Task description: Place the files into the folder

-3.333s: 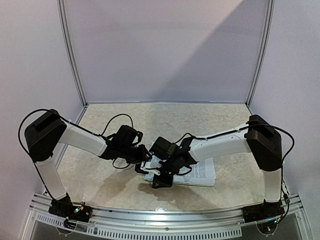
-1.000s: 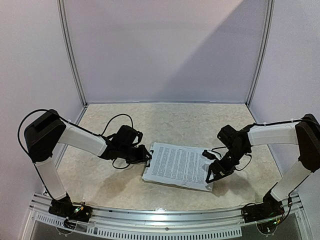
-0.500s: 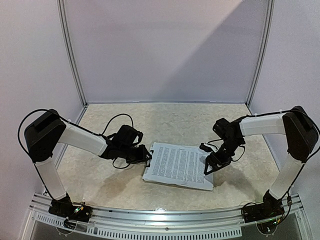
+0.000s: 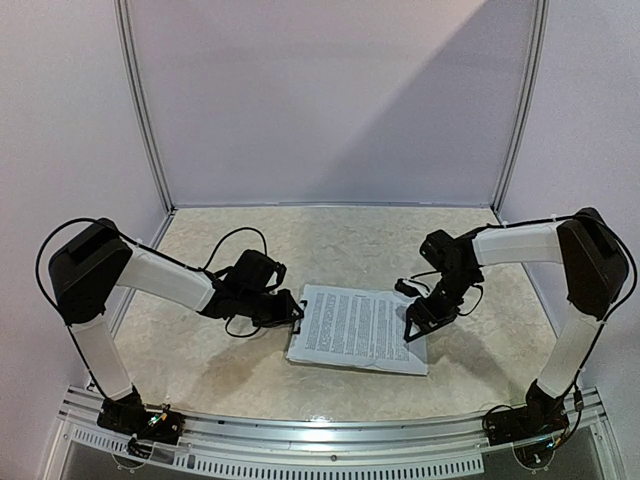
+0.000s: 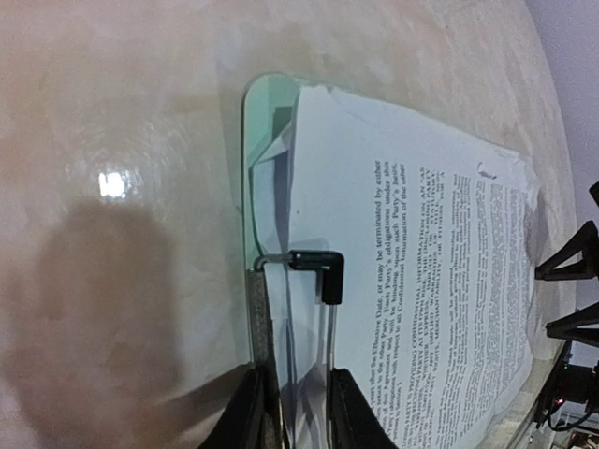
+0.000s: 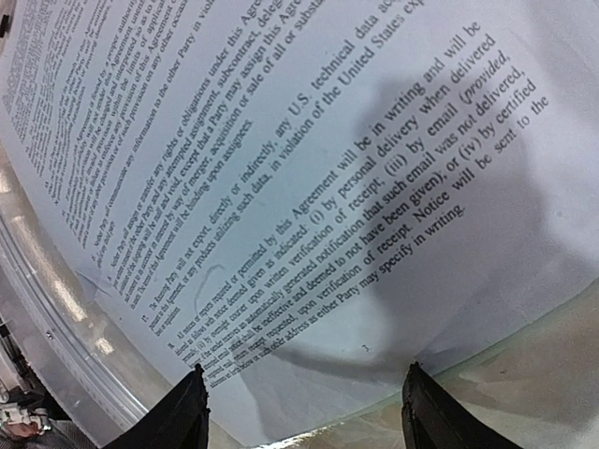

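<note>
The files [image 4: 355, 328] lie as a stack of printed white sheets in the middle of the table, on top of the folder. Its mint-green edge [image 5: 257, 122] shows beside the sheets [image 5: 440, 281] in the left wrist view. My left gripper [image 4: 296, 312] is at the stack's left end, shut [image 5: 292, 416] on the folder's black clip [image 5: 318, 267], whose lever stands between the fingers. My right gripper [image 4: 415, 325] hovers open over the stack's right end. In the right wrist view the printed page [image 6: 281, 187] fills the space ahead of its spread fingers [image 6: 182, 416].
Bare marbled tabletop [image 4: 330, 245] surrounds the stack. White walls with metal posts [image 4: 145, 110] close in the back and sides. A slotted metal rail [image 4: 330, 445] runs along the near edge between the arm bases.
My right arm pulled off the left end of the stack to its right, then edged back left over its right end, still open. The sheets now lie squarer. The left arm has not moved.
</note>
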Available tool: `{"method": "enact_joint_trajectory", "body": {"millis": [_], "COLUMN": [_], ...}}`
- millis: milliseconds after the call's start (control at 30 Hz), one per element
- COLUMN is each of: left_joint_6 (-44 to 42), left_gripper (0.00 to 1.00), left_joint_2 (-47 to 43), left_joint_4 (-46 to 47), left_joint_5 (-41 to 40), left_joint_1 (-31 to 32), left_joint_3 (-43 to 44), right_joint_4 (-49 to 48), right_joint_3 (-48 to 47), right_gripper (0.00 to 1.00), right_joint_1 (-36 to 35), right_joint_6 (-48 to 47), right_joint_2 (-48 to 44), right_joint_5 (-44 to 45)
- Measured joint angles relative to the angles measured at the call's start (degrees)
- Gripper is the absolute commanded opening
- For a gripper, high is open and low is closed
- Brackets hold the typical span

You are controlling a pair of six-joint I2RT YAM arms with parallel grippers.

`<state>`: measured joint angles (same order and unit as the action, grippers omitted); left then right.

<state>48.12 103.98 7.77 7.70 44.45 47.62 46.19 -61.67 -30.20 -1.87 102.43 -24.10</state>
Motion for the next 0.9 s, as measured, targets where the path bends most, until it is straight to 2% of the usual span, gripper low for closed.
{"method": "enact_joint_trajectory", "body": {"millis": [100, 167, 233, 333, 500, 767, 900], "left_joint_6": [0.0, 0.0, -0.02, 0.04, -0.7, -4.31, -8.94], "left_gripper": [0.02, 0.19, 0.3, 0.42, 0.56, 0.59, 0.59], "left_joint_2": [0.0, 0.0, 0.0, 0.0, -0.63, -5.01, -9.77], "left_joint_4": [0.0, 0.0, -0.09, -0.92, -5.42, -18.14, -20.28], "left_joint_5": [-0.07, -0.09, -0.09, -0.07, -0.42, -4.94, -8.96], "left_joint_1": [0.02, 0.04, 0.04, 0.13, 0.87, 1.09, 1.11], "left_joint_3": [0.0, 0.0, 0.04, 0.44, 2.49, 6.88, 9.88], "right_joint_4": [0.24, 0.44, 0.55, 0.59, 0.7, -1.07, -4.85], "right_joint_3": [0.0, 0.0, 0.0, -0.02, -0.15, 0.52, 3.74], "right_gripper": [0.71, 0.71, 0.71, 0.71, 0.71, 0.72, 0.72], "right_joint_1": [0.0, 0.02, 0.13, 0.7, 3.98, 9.55, 10.25], "right_joint_6": [-0.35, -0.59, -0.87, -1.42, -2.05, -3.54, -4.87], "right_joint_2": [-0.92, -2.67, -4.81, -7.67, -9.68, -15.02, -20.83], "right_joint_5": [1.79, 2.93, 3.69, 4.48, 5.2, 5.73, 6.54]}}
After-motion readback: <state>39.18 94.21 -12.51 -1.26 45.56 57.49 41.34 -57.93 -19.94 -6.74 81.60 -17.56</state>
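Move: The folder's clip is right at the left fingers, which hold it; the stack of files on the folder has its middle some 12 cm to that hand's right and 2 cm nearer the base, about 1 cm lower. From the right hand, open low over the files' right end, the files' middle is about 11 cm left and 3 cm ahead, the clip roughly 21 cm left and 5 cm ahead, both 1 to 2 cm lower. The left fingers, pinching the clip at first, spread to let go of it, the hand easing about a centimetre back and then a little left before it rises faster, ending about 8 cm up and clear of the folder. Meanwhile the right hand, its fingers staying open, leaves the right end of the files, first mostly upward and then on up, forward and to its right (about 9 cm up, 6 cm each of the others), its fingertips swinging forward by some 25 degrees. ##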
